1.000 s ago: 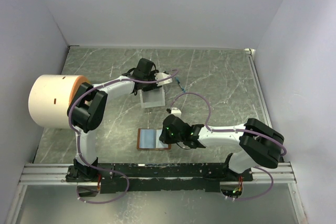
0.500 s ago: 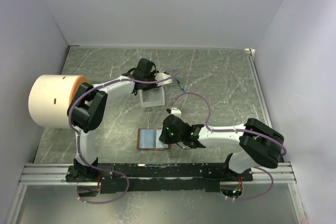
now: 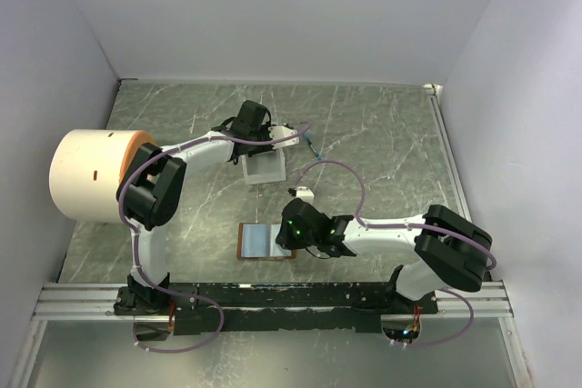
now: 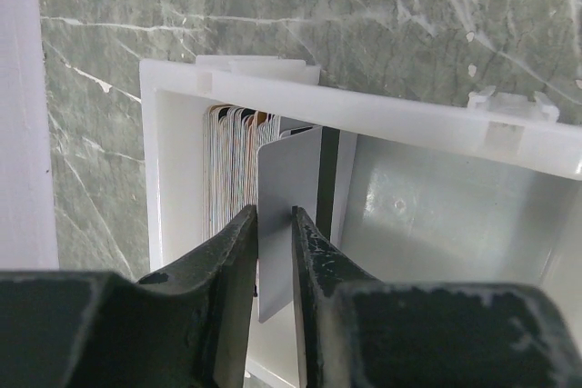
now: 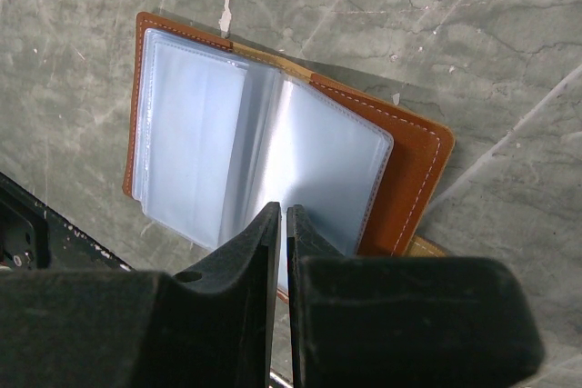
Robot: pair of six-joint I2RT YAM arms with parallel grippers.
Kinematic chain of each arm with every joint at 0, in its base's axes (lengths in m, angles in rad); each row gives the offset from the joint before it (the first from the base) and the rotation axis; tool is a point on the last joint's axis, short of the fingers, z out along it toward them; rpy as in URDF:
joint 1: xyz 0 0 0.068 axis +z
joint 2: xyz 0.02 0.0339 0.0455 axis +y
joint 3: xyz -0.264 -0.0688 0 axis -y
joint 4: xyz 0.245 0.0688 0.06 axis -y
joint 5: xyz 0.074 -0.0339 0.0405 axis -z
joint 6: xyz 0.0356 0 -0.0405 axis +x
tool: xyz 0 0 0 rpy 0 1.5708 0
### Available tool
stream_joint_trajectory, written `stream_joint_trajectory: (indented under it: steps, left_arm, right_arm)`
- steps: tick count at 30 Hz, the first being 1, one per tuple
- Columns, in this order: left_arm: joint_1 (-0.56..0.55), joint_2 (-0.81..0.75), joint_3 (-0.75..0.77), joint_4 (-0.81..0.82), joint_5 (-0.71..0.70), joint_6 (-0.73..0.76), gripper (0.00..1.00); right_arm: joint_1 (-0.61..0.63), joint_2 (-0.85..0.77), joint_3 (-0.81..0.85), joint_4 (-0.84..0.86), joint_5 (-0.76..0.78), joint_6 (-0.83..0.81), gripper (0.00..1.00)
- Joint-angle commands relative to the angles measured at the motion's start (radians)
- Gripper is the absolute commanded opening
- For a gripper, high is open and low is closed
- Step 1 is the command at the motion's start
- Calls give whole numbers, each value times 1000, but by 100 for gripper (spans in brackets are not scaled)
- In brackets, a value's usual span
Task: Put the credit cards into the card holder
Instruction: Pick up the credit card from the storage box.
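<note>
The credit cards (image 4: 227, 170) stand on edge in a stack at the left end of a white box (image 4: 436, 224). One pale card (image 4: 289, 170) leans out of the stack, a dark card (image 4: 329, 170) behind it. My left gripper (image 4: 274, 211) reaches down into the box (image 3: 264, 170), its jaws a narrow gap apart with the pale card between them. The card holder (image 5: 414, 170) lies open on the table, brown leather with pale blue-grey pockets (image 5: 191, 134). My right gripper (image 5: 280, 208) is shut, its tips over the right pocket; I cannot tell whether it touches. From above it (image 3: 289, 235) sits at the holder's (image 3: 264, 241) right edge.
A large white and orange cylinder (image 3: 91, 173) stands at the left wall beside the left arm. A small blue item (image 3: 314, 145) lies right of the box. White walls enclose the marble table on three sides. A black rail (image 3: 273, 297) runs along the near edge.
The left jaws have narrowed around the pale card. Both arms stay almost where they were, and the right gripper has not changed.
</note>
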State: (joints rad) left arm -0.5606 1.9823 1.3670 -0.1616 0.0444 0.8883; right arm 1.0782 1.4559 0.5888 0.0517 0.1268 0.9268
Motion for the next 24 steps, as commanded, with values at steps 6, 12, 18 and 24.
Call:
stream_joint_trajectory:
  steps: [6, 12, 18, 24]
  left_arm:
    - [-12, -13, 48, -16, -16, 24, 17]
    - [-18, -26, 68, -54, 6, 1, 14]
    - [-21, -36, 103, -108, 11, -9, 7]
    - [-21, -33, 121, -128, -5, -3, 12]
  right_arm:
    - [0, 19, 9, 5, 7, -8, 8]
    - [1, 14, 3, 8, 8, -6, 8]
    - [0, 11, -1, 12, 7, -4, 8]
    - [0, -1, -6, 16, 7, -5, 8]
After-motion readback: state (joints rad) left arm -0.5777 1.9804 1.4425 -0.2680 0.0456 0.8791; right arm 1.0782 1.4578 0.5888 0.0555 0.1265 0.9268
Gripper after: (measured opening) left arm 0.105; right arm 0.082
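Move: The left hand's slightly open fingers straddle a leaning grey credit card, its middle about 2 cm below the hand and 1 cm right. The remaining card row stands roughly 3 cm ahead and 1 cm right; the box's empty bay lies some 6 cm back and 1 cm right. From the idle right hand, that card is about 27 cm ahead and 8 cm left, slightly higher. The left fingers close on the grey card as the hand rises about 1.5 cm, drifting 1 cm right. ##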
